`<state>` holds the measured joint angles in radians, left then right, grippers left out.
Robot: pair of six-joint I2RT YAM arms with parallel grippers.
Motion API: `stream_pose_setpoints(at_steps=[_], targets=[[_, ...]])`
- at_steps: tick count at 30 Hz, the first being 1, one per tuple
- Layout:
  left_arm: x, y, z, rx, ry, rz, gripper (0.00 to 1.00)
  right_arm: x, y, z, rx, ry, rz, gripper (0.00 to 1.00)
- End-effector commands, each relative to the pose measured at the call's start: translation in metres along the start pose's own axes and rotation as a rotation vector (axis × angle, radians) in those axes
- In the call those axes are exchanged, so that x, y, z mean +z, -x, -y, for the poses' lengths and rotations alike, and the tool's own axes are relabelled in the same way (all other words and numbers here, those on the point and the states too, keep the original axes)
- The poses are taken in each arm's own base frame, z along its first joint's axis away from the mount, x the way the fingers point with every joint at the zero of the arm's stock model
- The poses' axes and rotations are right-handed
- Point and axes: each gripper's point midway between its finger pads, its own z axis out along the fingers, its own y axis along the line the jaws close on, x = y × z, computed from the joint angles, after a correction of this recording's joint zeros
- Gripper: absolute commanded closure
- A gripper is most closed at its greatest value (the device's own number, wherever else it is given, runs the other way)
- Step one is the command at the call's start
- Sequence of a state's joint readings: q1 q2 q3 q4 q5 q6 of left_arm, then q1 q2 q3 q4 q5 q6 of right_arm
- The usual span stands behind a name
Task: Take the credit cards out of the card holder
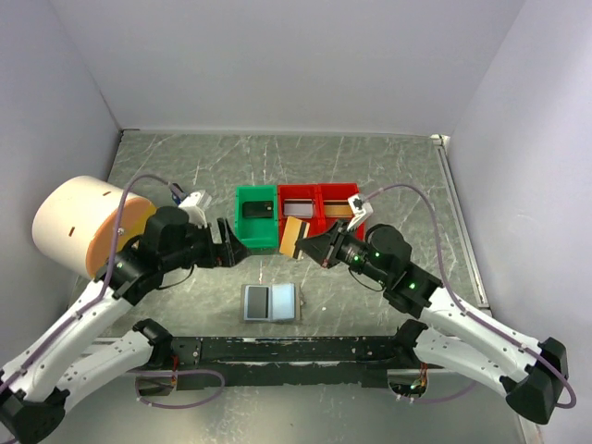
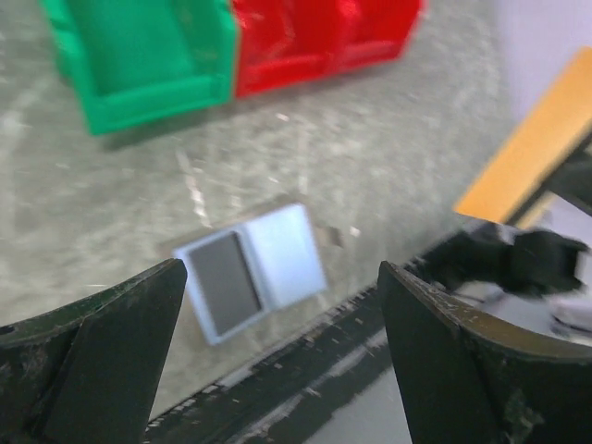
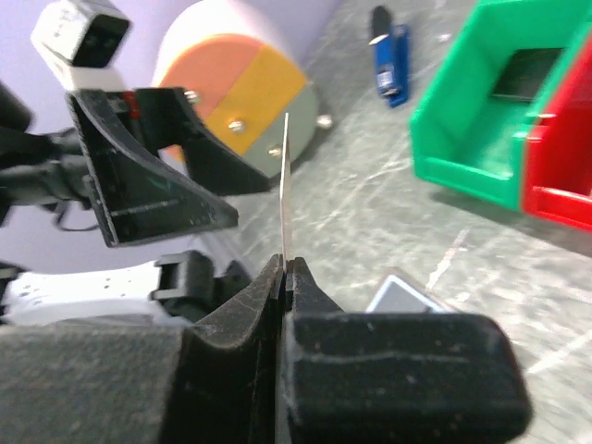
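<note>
The grey card holder (image 1: pixel 270 302) lies open and flat on the table near the front rail, showing one dark panel and one pale blue panel (image 2: pixel 252 268); only its corner (image 3: pixel 402 298) shows in the right wrist view. My right gripper (image 1: pixel 313 246) is shut on an orange credit card (image 1: pixel 294 237), held above the table in front of the trays. The right wrist view shows that card edge-on (image 3: pixel 285 180) between the closed jaws (image 3: pixel 285 270). My left gripper (image 1: pixel 231 242) faces it from the left, open and empty (image 2: pixel 282 356). The orange card (image 2: pixel 536 139) sits at the right of the left wrist view.
A green tray (image 1: pixel 256 222) holds a dark card (image 3: pixel 527 79). Two red trays (image 1: pixel 320 199) beside it hold cards too. A large round pale and orange drum (image 1: pixel 79 227) stands at the left. A small blue-and-black gadget (image 3: pixel 393 60) lies near it.
</note>
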<state>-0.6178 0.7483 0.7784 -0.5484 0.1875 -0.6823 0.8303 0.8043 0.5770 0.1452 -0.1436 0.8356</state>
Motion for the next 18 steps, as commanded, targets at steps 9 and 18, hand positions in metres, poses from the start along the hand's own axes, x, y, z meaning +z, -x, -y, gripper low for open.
stream_pose_setpoints(at_steps=[9, 18], targets=[[-0.02, 0.067, -0.102, 0.183, 0.52, 0.159, 0.0, -0.025, 0.02, 0.071, -0.253, -0.462, -0.051, 1.0], [-0.021, 0.066, -0.134, 0.103, 0.555, 0.182, 0.0, -0.016, 0.035, 0.117, -0.264, -0.598, -0.186, 1.0]])
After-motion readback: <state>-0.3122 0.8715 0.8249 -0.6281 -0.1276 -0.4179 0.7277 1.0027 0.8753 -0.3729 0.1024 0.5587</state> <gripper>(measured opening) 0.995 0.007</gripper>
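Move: The right hand holds the gold card; the right red bin, where the other gold card lies, is roughly 16 cm ahead of it, 11 cm to its right and 20 cm below. The middle red bin is 17 cm straight ahead, the green bin as far out and 10 cm left, the card holder 6 cm back and 6 cm left. From the empty left hand, the right red bin is about 16 cm ahead and 25 cm right, the blue tool 20 cm ahead and 16 cm left. The right hand keeps its shut grip on the gold card and carries it about 6 cm forward and nearly as far to the right, sinking some 5 cm, towards the right red bin, while the wrist rolls about 30 degrees so that the left-pointing fingers and card tip downward, and swings a little clockwise. The left hand, already open and empty, draws off about 12 cm to the left and 8 cm forward, dropping slightly, away from the gold card and towards the blue tool, its wrist turning counter-clockwise and its left side rising. ##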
